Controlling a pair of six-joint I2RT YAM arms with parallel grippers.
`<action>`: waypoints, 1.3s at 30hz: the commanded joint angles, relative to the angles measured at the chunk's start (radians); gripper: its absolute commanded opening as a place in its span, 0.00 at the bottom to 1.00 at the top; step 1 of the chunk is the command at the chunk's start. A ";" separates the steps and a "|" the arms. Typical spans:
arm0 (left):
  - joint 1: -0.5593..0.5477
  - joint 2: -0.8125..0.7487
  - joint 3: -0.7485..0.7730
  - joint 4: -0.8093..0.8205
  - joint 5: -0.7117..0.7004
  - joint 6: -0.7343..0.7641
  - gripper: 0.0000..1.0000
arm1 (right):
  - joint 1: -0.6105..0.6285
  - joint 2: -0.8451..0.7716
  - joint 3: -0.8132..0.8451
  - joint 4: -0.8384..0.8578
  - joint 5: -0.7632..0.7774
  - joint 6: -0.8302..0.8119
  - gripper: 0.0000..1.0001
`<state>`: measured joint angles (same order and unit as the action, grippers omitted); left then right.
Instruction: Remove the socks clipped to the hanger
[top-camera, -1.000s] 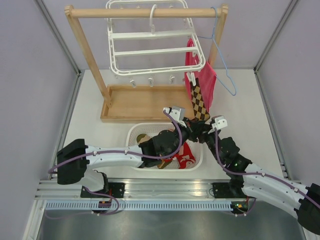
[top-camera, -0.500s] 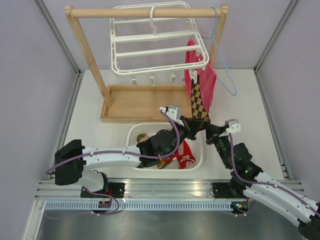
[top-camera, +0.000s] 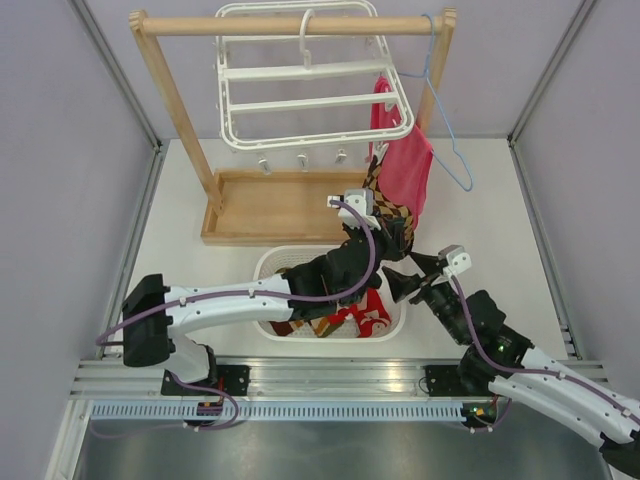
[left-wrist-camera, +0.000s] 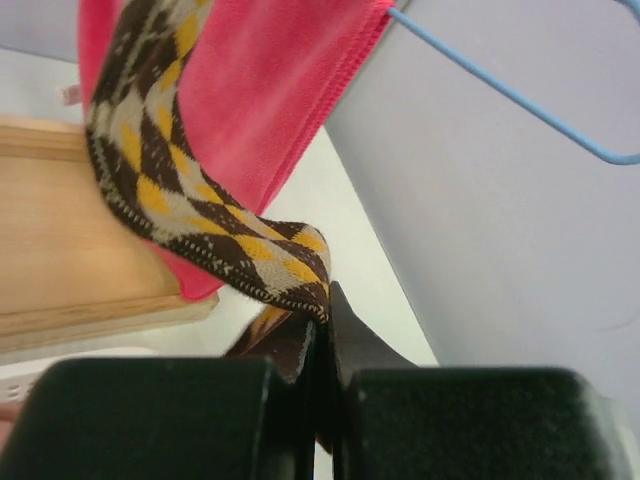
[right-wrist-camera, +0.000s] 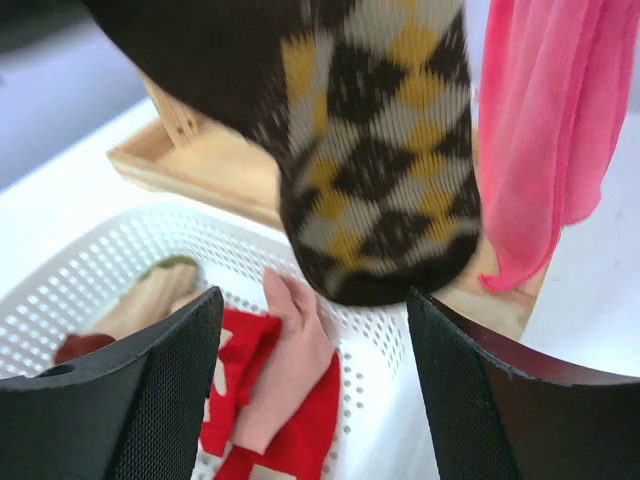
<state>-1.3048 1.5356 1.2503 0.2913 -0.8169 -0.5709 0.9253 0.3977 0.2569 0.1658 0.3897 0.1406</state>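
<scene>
A brown-and-cream diamond sock (top-camera: 384, 200) hangs below the right corner of the white hanger (top-camera: 310, 85). My left gripper (top-camera: 392, 232) is shut on its lower part. In the left wrist view the sock (left-wrist-camera: 200, 220) loops down into the closed jaws of the left gripper (left-wrist-camera: 322, 312). My right gripper (top-camera: 402, 268) stands open just below and right of it, touching nothing. In the right wrist view the sock's toe (right-wrist-camera: 380, 150) hangs above the gap of the right gripper (right-wrist-camera: 315, 330). I can make out the small white clip that holds the sock.
A white basket (top-camera: 272, 262) under the arms holds red socks (right-wrist-camera: 290, 440), a pale pink sock (right-wrist-camera: 292, 365) and an olive-toed one (right-wrist-camera: 165, 282). A large pink cloth (top-camera: 408, 165) and a blue wire hanger (top-camera: 452, 150) hang on the wooden rack (top-camera: 180, 110), right of the sock.
The right gripper let go of the sock, opened and drew back toward me. The left gripper rose away from the basket with the sock, which now hangs bunched.
</scene>
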 joint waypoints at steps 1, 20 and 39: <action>-0.007 0.026 0.040 -0.100 -0.091 -0.102 0.02 | 0.020 -0.062 0.048 0.017 0.041 -0.027 0.79; -0.019 0.032 0.018 -0.118 -0.051 -0.285 0.02 | 0.041 0.141 -0.054 0.468 0.264 -0.133 0.69; -0.022 -0.035 -0.086 -0.104 -0.036 -0.254 0.92 | 0.049 0.145 -0.042 0.422 0.402 -0.151 0.01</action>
<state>-1.3220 1.5696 1.2072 0.1646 -0.8360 -0.8360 0.9699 0.5613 0.1989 0.6292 0.7452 -0.0292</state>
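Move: The argyle sock is already pinched in my shut left fingers, its loose lower part hanging some 5 cm below them. From my open right hand that hanging part is about 4 cm ahead, 2 cm left and 6 cm above. The pink cloth hangs straight beyond, roughly 13 cm ahead and 12 cm up. The white basket lies about 14 cm to the right hand's left, 2 cm ahead and 18 cm below. I lower my left hand about 4 cm with the pinched sock, tipping it slightly down. My open right hand rises, then reaches forward and left to the sock, turning some 20 degrees clockwise, and shuts on it just below the left fingers. Only then do I open my left hand wide, sinking a little more. ##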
